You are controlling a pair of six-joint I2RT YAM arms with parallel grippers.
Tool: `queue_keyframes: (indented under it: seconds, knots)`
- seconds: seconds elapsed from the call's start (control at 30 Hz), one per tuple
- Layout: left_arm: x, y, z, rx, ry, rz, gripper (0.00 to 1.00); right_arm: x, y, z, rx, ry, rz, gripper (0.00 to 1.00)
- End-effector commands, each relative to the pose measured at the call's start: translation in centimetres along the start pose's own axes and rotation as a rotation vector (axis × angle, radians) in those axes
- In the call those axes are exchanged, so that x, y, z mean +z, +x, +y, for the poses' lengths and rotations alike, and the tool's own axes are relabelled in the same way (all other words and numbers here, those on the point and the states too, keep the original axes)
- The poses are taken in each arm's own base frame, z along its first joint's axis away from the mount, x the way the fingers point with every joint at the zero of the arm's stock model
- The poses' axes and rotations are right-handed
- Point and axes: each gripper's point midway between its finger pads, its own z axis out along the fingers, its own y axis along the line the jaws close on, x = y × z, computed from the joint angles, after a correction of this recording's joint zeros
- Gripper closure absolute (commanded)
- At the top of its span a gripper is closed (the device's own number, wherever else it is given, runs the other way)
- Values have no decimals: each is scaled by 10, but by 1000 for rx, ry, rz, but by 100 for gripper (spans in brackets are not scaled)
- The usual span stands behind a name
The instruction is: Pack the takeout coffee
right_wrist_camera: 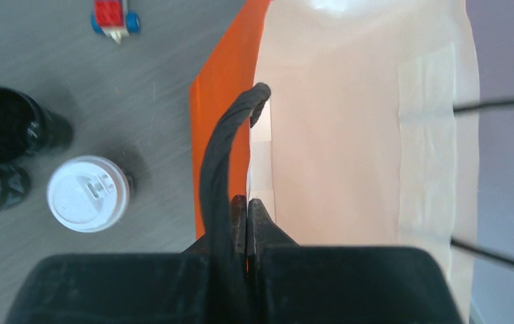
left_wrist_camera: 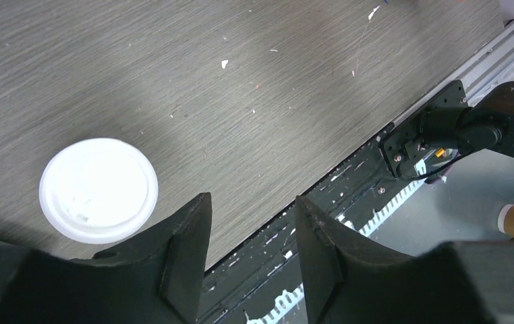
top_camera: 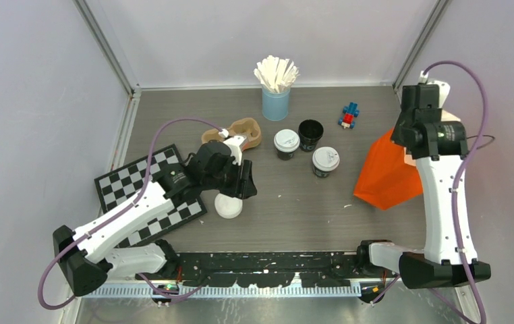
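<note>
Two lidded takeout coffee cups point(top_camera: 286, 143) point(top_camera: 326, 160) stand mid-table beside an open black cup point(top_camera: 310, 133) with no lid. The right wrist view shows the nearer lidded cup point(right_wrist_camera: 88, 194) and the open cup point(right_wrist_camera: 5, 128). A further white lid point(top_camera: 229, 206) sits just in front of my left gripper point(top_camera: 246, 187); whatever is beneath it is hidden. In the left wrist view that lid point(left_wrist_camera: 98, 190) lies left of my left gripper point(left_wrist_camera: 253, 200), which is open and empty. My right gripper point(right_wrist_camera: 247, 202) is shut on the rim of the orange bag point(right_wrist_camera: 224, 101), beside its black handle point(right_wrist_camera: 217, 155).
A cardboard cup carrier point(top_camera: 237, 131) lies behind the left gripper. A light-blue cup of stirrers point(top_camera: 276, 101) stands at the back, a small toy point(top_camera: 349, 116) to its right. A checkerboard point(top_camera: 139, 189) lies under the left arm. The orange bag point(top_camera: 389, 172) sits at the right.
</note>
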Motion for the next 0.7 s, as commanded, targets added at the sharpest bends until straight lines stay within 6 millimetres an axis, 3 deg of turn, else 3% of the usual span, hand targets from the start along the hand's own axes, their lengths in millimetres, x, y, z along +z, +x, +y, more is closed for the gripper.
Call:
queue_keyframes:
  seconds: [0.0,0.1,0.3,0.4,0.53,0.67]
  knots:
    - [-13,2,3,-22,-3,-31,48,-53,-38,-31,15,36,-136,100]
    - [-13,3,6,-8,-10,-35,45,-76,-48,-12,-1,-127,-176,100]
    - [-9,0,19,-36,-88,-50,25,-121,-31,39,-71,-444,-158,100]
    - [-12,-11,29,-38,-134,-73,15,-146,-28,61,-107,-573,-175,99]
    - [-15,-24,44,-70,-192,-68,2,-163,-19,84,-183,-674,-142,100]
    - [-20,-38,57,-179,-198,-84,0,-184,-2,115,-315,-817,-110,99]
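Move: My right hand still pinches the orange bag's rim; the open table mid-way lies about 32 cm to its left, 2 cm back and 30 cm below. The nearer capped cup is 5 cm ahead and 21 cm left of it, the farther capped cup 11 ahead and 33 left. From my empty left hand, the cup carrier lies some 23 cm ahead, 7 cm left and 19 below; the white lid is 8 cm left, 1 cm ahead. I hoist the bag by its rim, rising about 10 cm, most of it at once, then swing it some 15 cm left and slightly back over the nearer capped cup, turning my right wrist nearly 40 degrees counter-clockwise with the grip kept shut. My left hand spreads its half-open fingers wide, easing left and then forward about 5 cm towards the cup carrier, touching nothing. ##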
